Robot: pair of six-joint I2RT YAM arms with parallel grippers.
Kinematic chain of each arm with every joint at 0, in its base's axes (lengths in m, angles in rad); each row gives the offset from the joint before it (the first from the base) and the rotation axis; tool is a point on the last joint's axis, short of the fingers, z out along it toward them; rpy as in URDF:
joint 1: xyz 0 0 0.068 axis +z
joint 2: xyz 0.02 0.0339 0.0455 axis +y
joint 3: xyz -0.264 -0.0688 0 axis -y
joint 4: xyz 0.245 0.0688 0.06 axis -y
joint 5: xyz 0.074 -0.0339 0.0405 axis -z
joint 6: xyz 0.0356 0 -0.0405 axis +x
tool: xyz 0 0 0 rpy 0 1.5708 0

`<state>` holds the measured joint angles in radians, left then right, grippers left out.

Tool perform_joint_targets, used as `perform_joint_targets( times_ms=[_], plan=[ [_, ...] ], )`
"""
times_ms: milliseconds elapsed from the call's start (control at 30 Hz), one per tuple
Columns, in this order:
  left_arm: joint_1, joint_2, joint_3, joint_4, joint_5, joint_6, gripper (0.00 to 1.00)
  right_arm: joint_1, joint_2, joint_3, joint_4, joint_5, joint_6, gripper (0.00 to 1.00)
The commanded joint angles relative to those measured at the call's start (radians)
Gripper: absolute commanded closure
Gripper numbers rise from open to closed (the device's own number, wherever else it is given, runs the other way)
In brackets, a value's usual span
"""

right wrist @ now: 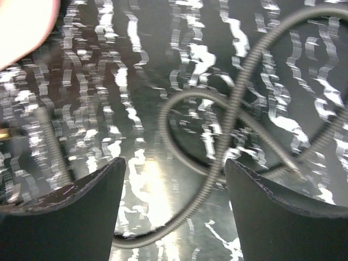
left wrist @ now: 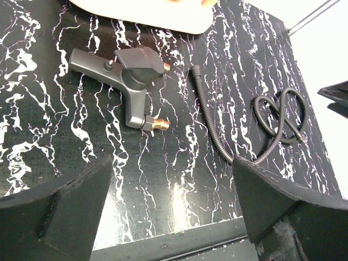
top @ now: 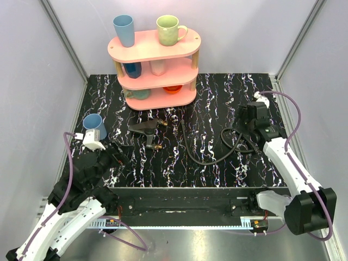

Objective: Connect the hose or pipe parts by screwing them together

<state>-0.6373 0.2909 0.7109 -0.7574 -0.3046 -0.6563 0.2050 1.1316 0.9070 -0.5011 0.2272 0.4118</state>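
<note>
The dark-grey nozzle piece [top: 145, 129] with brass ends lies on the black marbled table, left of centre; the left wrist view shows it lying flat [left wrist: 130, 76]. The black hose [top: 209, 160] curves right from near the nozzle and ends in loops [left wrist: 280, 117]. My right gripper [top: 243, 133] hangs open over those loops [right wrist: 228, 125]; a strand runs across the gap below its fingers [right wrist: 174, 168] and nothing is gripped. My left gripper [top: 115, 155] is open and empty [left wrist: 171, 168] at the table's near left, short of the nozzle.
A pink three-tier shelf [top: 155, 46] holding cups stands at the back centre, its base edge visible in the left wrist view [left wrist: 147, 11]. A blue cup [top: 93, 124] stands on the left, beside the left arm. Grey walls close in the table on three sides.
</note>
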Motion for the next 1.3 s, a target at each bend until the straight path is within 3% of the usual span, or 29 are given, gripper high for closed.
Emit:
perform_joint_targets(
  times_ms=[0, 100, 200, 300, 400, 533, 900, 1200, 1267],
  plan=[
    [-0.007, -0.035, 0.006, 0.066, 0.042, 0.034, 0.04, 0.030, 0.003, -0.026, 0.197, -0.288, 0.041, 0.19],
    [-0.007, -0.084, -0.011, 0.082, 0.041, 0.037, 0.03, 0.123, 0.094, -0.011, 0.321, -0.266, 0.024, 0.22],
    [-0.010, -0.102, -0.007, 0.073, 0.047, 0.037, 0.03, 0.272, 0.229, 0.062, 0.363, -0.109, -0.066, 0.22],
    [-0.022, -0.114, 0.004, 0.053, 0.048, 0.037, 0.03, 0.313, 0.377, 0.131, 0.401, -0.101, -0.068, 0.25],
    [-0.036, -0.128, -0.001, 0.056, 0.027, 0.029, 0.03, 0.330, 0.522, 0.194, 0.440, -0.103, -0.082, 0.36],
    [-0.036, -0.122, -0.013, 0.059, -0.019, 0.011, 0.03, 0.340, 0.670, 0.276, 0.450, -0.120, -0.105, 0.37],
    [-0.036, 0.002, -0.005, 0.037, -0.064, -0.017, 0.04, 0.367, 0.830, 0.386, 0.492, -0.184, -0.136, 0.39],
    [-0.036, 0.071, 0.024, 0.006, -0.079, -0.032, 0.04, 0.369, 0.933, 0.389, 0.564, -0.224, -0.122, 0.48],
    [-0.036, 0.076, 0.019, 0.004, -0.077, -0.057, 0.04, 0.369, 0.938, 0.369, 0.587, -0.261, -0.119, 0.54]
  ],
)
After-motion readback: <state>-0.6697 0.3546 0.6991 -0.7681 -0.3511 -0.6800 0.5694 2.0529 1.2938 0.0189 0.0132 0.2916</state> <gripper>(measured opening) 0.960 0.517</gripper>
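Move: The hose's near end, with its metal connector, lies on the table about 25 cm to the left of the right hand, 12 cm farther ahead and some 15 cm below. The coiled part of the hose is almost under that hand, about 3 cm ahead, straight in line. The faucet lies about 18 cm left of the hose end and 5 cm nearer the base. From the left hand the hose end is roughly 26 cm ahead, 19 cm to the right and 22 cm below. Leftward in a quick sweep of about 24 cm, the open right hand leaves the coil for the hose's connector end, also going some 11 cm forward and sinking 14 cm, most of that after its fast start. It yaws about 35 degrees counter-clockwise, and its fingers narrow to roughly half open on either side of the hose just behind the connector, not yet gripping. The empty left hand rises 2 cm, then sinks about 4. ##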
